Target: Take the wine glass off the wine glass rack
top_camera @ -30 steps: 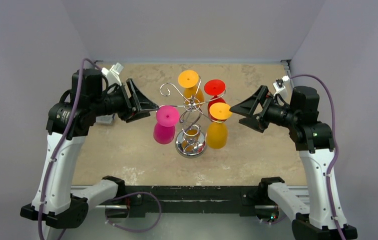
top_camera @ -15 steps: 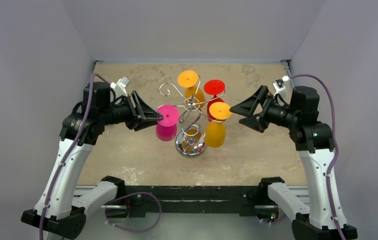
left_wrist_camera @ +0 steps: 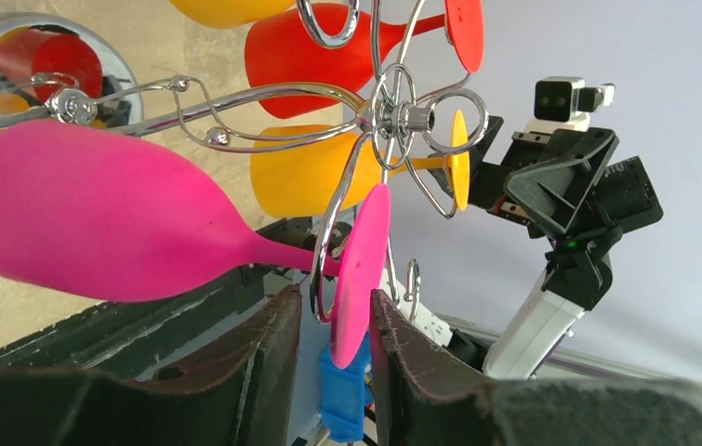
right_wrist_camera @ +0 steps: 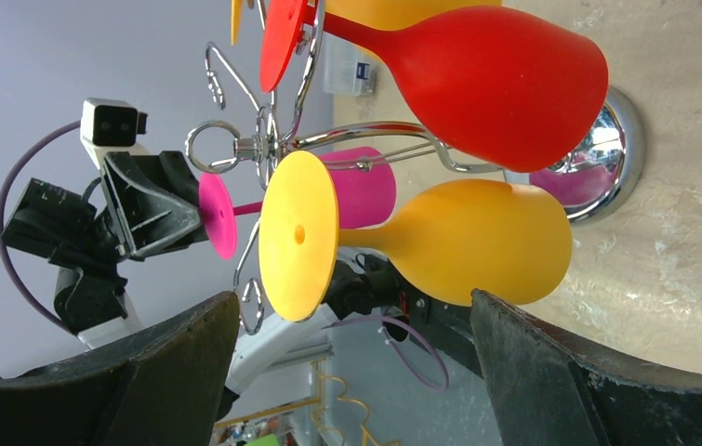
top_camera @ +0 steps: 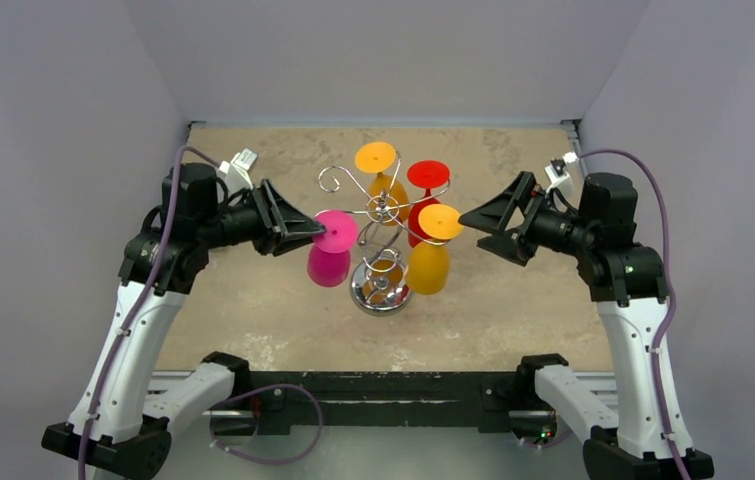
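The chrome wine glass rack [top_camera: 381,288] stands mid-table with several coloured glasses hanging upside down from its arms. The pink wine glass [top_camera: 328,265] hangs on the left arm. My left gripper [top_camera: 315,233] reaches it from the left. In the left wrist view the left gripper [left_wrist_camera: 333,299] straddles the pink glass's [left_wrist_camera: 96,218] foot disc. One finger touches the disc. On the other side a gap remains, with the rack's [left_wrist_camera: 393,116] wire loop in it. My right gripper [top_camera: 473,226] hovers wide open, right of the rack. In the right wrist view the right gripper [right_wrist_camera: 354,299] holds nothing.
An orange glass [top_camera: 378,165] and a red glass [top_camera: 427,182] hang at the rack's back. Another orange glass [top_camera: 433,258] hangs front right, its foot just short of the right gripper. Grey walls close in the table on three sides.
My left arm has moved only slightly at the pink glass, and its jaws have narrowed around the foot disc. The right arm has not moved.
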You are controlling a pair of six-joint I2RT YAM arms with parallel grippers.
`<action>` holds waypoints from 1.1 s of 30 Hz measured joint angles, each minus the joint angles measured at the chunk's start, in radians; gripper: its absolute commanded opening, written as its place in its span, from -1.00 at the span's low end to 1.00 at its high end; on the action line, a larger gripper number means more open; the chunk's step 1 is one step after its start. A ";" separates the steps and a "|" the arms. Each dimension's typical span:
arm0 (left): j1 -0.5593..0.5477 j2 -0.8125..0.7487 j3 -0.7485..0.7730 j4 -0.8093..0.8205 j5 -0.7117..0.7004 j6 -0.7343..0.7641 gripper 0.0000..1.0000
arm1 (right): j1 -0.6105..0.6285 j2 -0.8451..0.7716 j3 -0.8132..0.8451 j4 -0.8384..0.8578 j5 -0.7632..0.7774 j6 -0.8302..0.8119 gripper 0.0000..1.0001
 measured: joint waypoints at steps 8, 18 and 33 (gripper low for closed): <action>0.000 -0.007 0.000 0.001 0.018 -0.022 -0.45 | 0.000 -0.001 -0.026 -0.003 0.000 0.000 0.86; 0.000 -0.029 0.000 -0.017 0.021 -0.023 -0.56 | 0.000 -0.003 -0.032 -0.011 0.001 0.000 0.86; 0.000 -0.034 0.000 -0.018 0.035 -0.030 -1.00 | 0.000 -0.008 -0.042 -0.012 0.001 0.000 0.85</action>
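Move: Just to the right of the left fingertips, at their own height, is the foot of the upside-down pink wine glass. Its middle lies about 2 cm right and 1 cm ahead of that hand, with its rim already between the parted pads. The rack's hub is some 10 cm right and 4 cm ahead; the front yellow glass's foot is about 19 cm right and 1 cm ahead. From the right hand, the pink foot lies roughly 22 cm left, level with it. Closing from about a third open to almost shut, the left fingers pinch the near-left rim of the pink glass's foot while the hand eases back about 1.5 cm, rising slightly and hardly turning. The right hand, still wide open beside the front yellow glass, sinks about 1.5 cm. ##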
